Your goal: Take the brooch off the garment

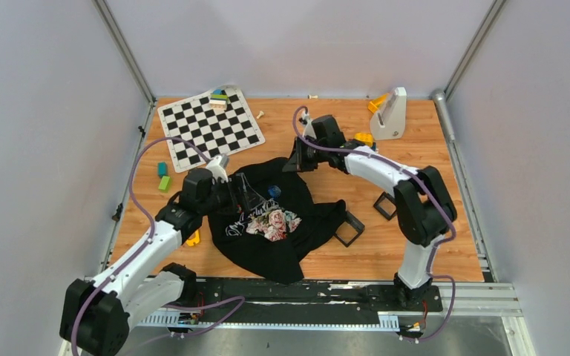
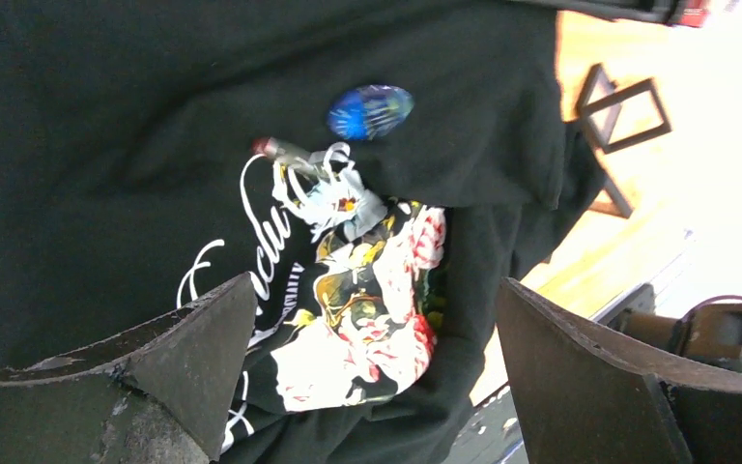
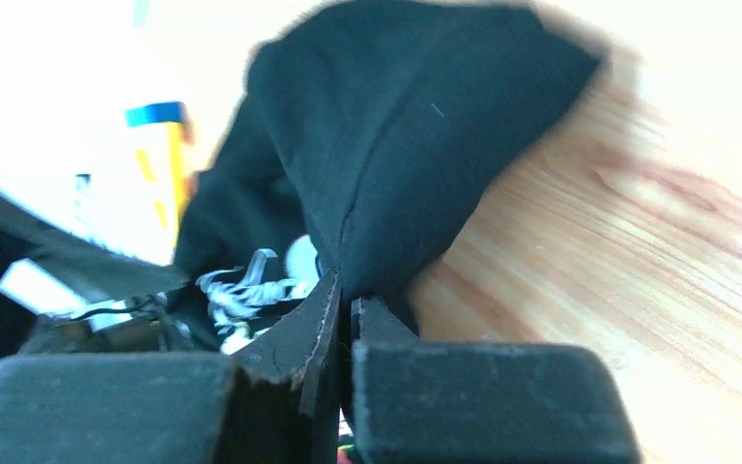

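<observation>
The garment [image 1: 267,237], a black shirt with a flower print, lies crumpled in the middle of the wooden table. The brooch [image 1: 273,190], a small round blue disc, sits on the cloth near its upper middle; it also shows in the left wrist view [image 2: 370,110] just above the print. My left gripper [image 1: 250,194] hovers over the shirt beside the brooch, open [image 2: 377,324], with only cloth below and nothing between its fingers. My right gripper [image 1: 297,159] is at the shirt's far edge, shut [image 3: 344,302] on a fold of the black cloth [image 3: 396,126], which rises in a peak.
A chessboard mat [image 1: 209,126] with small blocks lies at the back left. Two black square frames [image 1: 349,228] [image 1: 384,205] lie right of the shirt. A white stand [image 1: 390,113] and yellow parts are at the back right. Green blocks [image 1: 163,178] lie at the left.
</observation>
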Tool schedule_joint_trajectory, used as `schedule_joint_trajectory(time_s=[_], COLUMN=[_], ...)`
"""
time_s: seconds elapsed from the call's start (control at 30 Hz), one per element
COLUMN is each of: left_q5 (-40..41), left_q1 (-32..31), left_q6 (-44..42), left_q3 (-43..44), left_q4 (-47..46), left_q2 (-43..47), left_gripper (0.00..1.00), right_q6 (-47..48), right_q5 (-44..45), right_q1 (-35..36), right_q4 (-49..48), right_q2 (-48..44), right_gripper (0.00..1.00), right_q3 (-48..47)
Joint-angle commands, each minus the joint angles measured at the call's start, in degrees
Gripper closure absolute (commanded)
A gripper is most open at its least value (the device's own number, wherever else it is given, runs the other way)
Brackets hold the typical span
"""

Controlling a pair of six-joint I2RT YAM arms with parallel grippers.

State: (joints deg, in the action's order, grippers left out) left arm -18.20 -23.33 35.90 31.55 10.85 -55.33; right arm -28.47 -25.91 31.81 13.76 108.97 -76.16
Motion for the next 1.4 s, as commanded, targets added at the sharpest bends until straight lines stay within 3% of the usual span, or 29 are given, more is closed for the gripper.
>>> schedule_joint_trajectory(time_s=[0.0,0.13,0.27,0.33,0.6,0.83,0.9,1.07,1.2,1.37], left_q5=[0.4,-5.0,-10.8,-12.3,-5.1,-3.0,-1.1,2.8,5.6,10.6], left_q1=[1.6,1.6,1.6,1.5,-2.7,-4.7,-5.6,-6.4,-6.4,-7.3], left_q6=[5.0,5.2,5.5,7.0,6.9,23.7,26.8,29.1,37.0,46.0], left_q3=[-1.1,-0.8,-1.2,-1.4,0.2,-6.0,-8.2,-8.1,-11.5,-19.8], left_q4=[-4.0,-7.9,-13.7,-16.2,-14.7,-26.2,-29.2,-25.6,-25.6,-32.1], left_q2=[4.4,3.1,0.7,0.0,0.8,1.7,3.8,6.4,7.4,8.4], left_gripper=[0.0,0.05,0.28,0.31,0.34,0.24,0.25,0.28,0.44,0.44], right_q6=[-0.6,-0.9,-2.1,-2.9,-4.7,-5.0,-5.0,-5.0,-5.0,-5.9], right_q5=[-2.8,-4.3,-4.7,-5.0,-3.1,-0.6,0.4,1.6,3.6,4.4], right_q1=[0.3,0.3,0.3,0.3,0.6,2.5,3.2,4.4,4.8,4.9], right_q4=[-4.1,-2.0,0.2,0.9,5.7,7.0,7.1,7.1,7.0,6.6], right_q2=[-11.3,-14.2,-15.8,-16.2,-17.6,-18.7,-18.8,-19.2,-20.0,-20.0], right_gripper=[1.0,1.0,1.0,1.0,1.0,1.0,1.0,1.0,1.0,1.0], right_q3=[-1.3,-2.4,-3.4,-3.7,-5.0,-4.5,-4.6,-4.7,-4.2,-3.8])
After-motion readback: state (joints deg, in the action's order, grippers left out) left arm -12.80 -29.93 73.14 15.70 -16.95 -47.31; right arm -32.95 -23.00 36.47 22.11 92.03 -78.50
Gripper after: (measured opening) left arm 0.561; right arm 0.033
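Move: The brooch lies about 7 cm ahead of the left gripper, 6 cm to its right and some 8 cm lower. From the right gripper, which already pinches the garment's far edge, it is roughly 4 cm back, 4 cm left and 5 cm below. The flower print sits about 6 cm right of the left gripper, 1 cm back and 11 cm down; the black square frame stands some 28 cm to that gripper's right, 3 cm back and 10 cm down. Lift the pinched garment edge straight up with the right gripper, fast, about 12 cm, then draw it back some 5 cm at that height, still gripped. Meanwhile bring the left gripper up and to the right to the front of the raised flap, narrow its fingers from wide to just over half open, and roll the wrist some 35 degrees, left side down, dipping slightly at the end. ##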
